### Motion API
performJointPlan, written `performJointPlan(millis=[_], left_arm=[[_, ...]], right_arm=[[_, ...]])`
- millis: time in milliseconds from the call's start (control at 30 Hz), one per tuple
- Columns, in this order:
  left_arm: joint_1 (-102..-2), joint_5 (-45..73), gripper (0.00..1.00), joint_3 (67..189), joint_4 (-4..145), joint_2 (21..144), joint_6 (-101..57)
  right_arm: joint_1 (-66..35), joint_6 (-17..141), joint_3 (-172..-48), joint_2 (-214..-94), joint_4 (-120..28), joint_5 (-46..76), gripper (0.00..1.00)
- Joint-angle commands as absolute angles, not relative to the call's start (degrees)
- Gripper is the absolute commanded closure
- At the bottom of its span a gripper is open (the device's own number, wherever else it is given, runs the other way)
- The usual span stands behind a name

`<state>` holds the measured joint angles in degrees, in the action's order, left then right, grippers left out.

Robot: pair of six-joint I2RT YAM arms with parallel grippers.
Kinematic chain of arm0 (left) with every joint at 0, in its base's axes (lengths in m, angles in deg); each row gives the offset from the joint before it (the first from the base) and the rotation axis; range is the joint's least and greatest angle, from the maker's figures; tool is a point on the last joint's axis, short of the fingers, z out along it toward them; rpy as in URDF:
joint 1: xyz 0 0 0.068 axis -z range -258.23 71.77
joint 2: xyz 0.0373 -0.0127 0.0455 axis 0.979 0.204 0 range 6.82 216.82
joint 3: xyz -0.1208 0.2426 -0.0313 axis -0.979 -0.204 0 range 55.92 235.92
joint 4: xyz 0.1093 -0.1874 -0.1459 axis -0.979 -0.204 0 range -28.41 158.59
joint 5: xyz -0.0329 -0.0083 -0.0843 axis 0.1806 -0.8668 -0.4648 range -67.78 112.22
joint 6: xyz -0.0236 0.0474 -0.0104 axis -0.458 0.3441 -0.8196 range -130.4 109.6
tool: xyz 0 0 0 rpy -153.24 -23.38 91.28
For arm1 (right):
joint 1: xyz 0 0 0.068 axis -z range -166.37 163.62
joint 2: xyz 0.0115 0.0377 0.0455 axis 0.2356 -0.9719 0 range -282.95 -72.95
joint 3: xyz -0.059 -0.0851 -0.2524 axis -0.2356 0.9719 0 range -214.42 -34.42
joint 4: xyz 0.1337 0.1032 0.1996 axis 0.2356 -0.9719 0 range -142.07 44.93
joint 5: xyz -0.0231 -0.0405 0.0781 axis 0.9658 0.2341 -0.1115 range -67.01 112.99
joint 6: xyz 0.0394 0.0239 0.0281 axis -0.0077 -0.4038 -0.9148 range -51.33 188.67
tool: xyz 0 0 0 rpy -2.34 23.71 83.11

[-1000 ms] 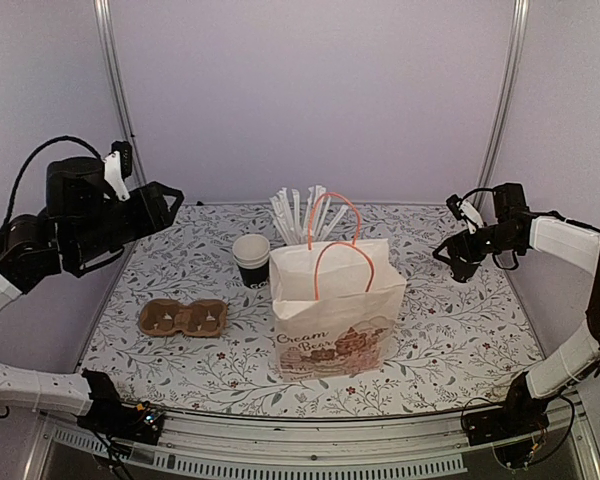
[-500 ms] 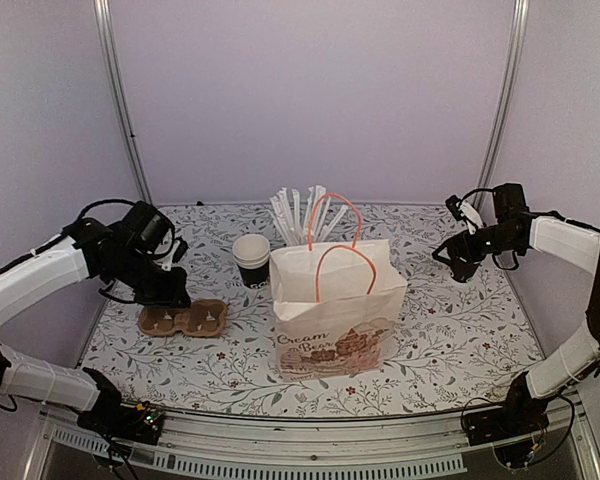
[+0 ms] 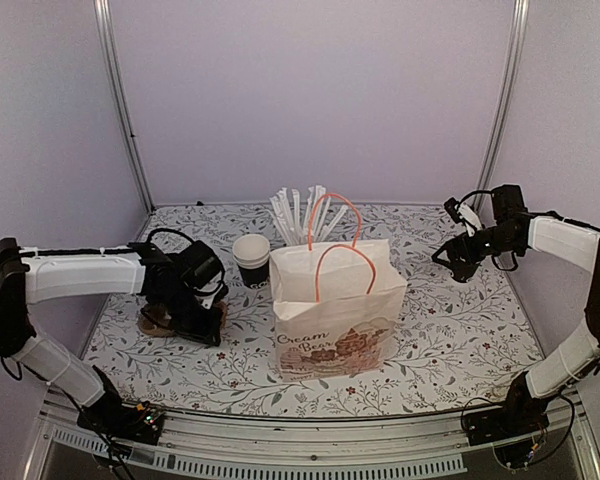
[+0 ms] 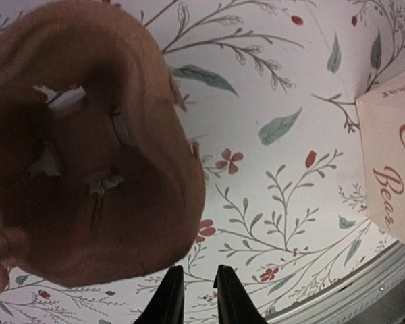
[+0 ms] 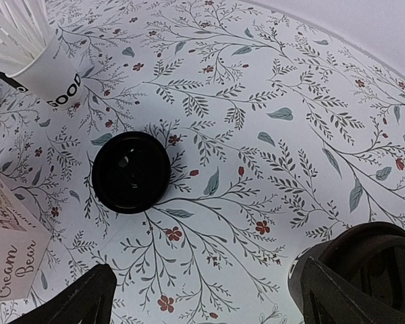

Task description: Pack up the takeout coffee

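Observation:
The takeout coffee (image 5: 131, 171) shows from above in the right wrist view as a round black lid on the floral cloth; in the top view the paper bag (image 3: 335, 300) hides it. My right gripper (image 5: 206, 300) hangs open above the cloth just near of it, holding nothing, and sits at the table's right (image 3: 458, 256). Another black round-topped thing (image 5: 374, 253) stands by its right finger. My left gripper (image 4: 196, 293) (image 3: 206, 322) is low beside the brown pulp cup carrier (image 4: 88, 148) (image 3: 157, 320). Its jaws are open only a narrow gap, with nothing between them.
A stack of lidless white-rimmed cups (image 3: 251, 258) stands left of the bag. A white cup of wrapped sticks (image 5: 50, 74) (image 3: 302, 212) stands behind it. The bag's orange handles (image 3: 332, 235) rise above its open top. The table's metal front rail (image 3: 310, 455) runs along the near edge.
My left arm has swung down from high at the left to the cup carrier, and its jaws have narrowed. The right arm has not moved.

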<state>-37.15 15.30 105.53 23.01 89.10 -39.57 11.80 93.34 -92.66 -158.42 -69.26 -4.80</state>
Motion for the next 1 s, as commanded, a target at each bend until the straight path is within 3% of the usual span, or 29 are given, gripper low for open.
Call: performJointPlan(millis=[0, 167, 300, 600, 967], left_arm=[[-39.3, 21.5, 0.79, 111.7, 29.4, 96.4, -35.1], [-43.1, 31.3, 0.75, 121.9, 28.9, 107.0, -31.1], [-43.6, 28.7, 0.72, 125.7, 30.1, 108.0, -29.4], [-43.1, 18.9, 0.61, 121.5, 25.2, 95.2, -28.8], [-53.8, 21.8, 0.51, 116.3, 22.1, 87.7, -28.4]], right_arm=[[11.9, 94.1, -94.0, -159.1, -69.9, -5.4, 0.01], [12.0, 94.2, -94.1, -159.3, -70.5, -5.8, 0.01], [12.6, 94.3, -94.0, -158.5, -70.6, -6.2, 0.01], [13.2, 94.9, -94.6, -159.5, -71.7, -7.7, 0.01], [13.2, 95.0, -94.9, -160.3, -72.4, -8.3, 0.01]])
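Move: The brown cup tray's middle lies about 8 cm left of the left hand and 5 cm ahead, a couple of centimetres lower, so the fingers are at its near right corner. The stack of paper cups stands some 16 cm ahead and 9 cm right of this hand; the paper bag's middle is roughly 29 cm to its right and 2 cm back. From the right hand the tray is about 67 cm left, 14 cm back and 11 cm below. Forward, quick and low, the left hand sweeps some 13 cm past the cup tray's right end, fingers pushing that end along and tilting their tips outward. It then draws back about 3 cm while rising some 9 cm clear of the tray, edging left at the last, the slightly open fingers widening to about half open. ##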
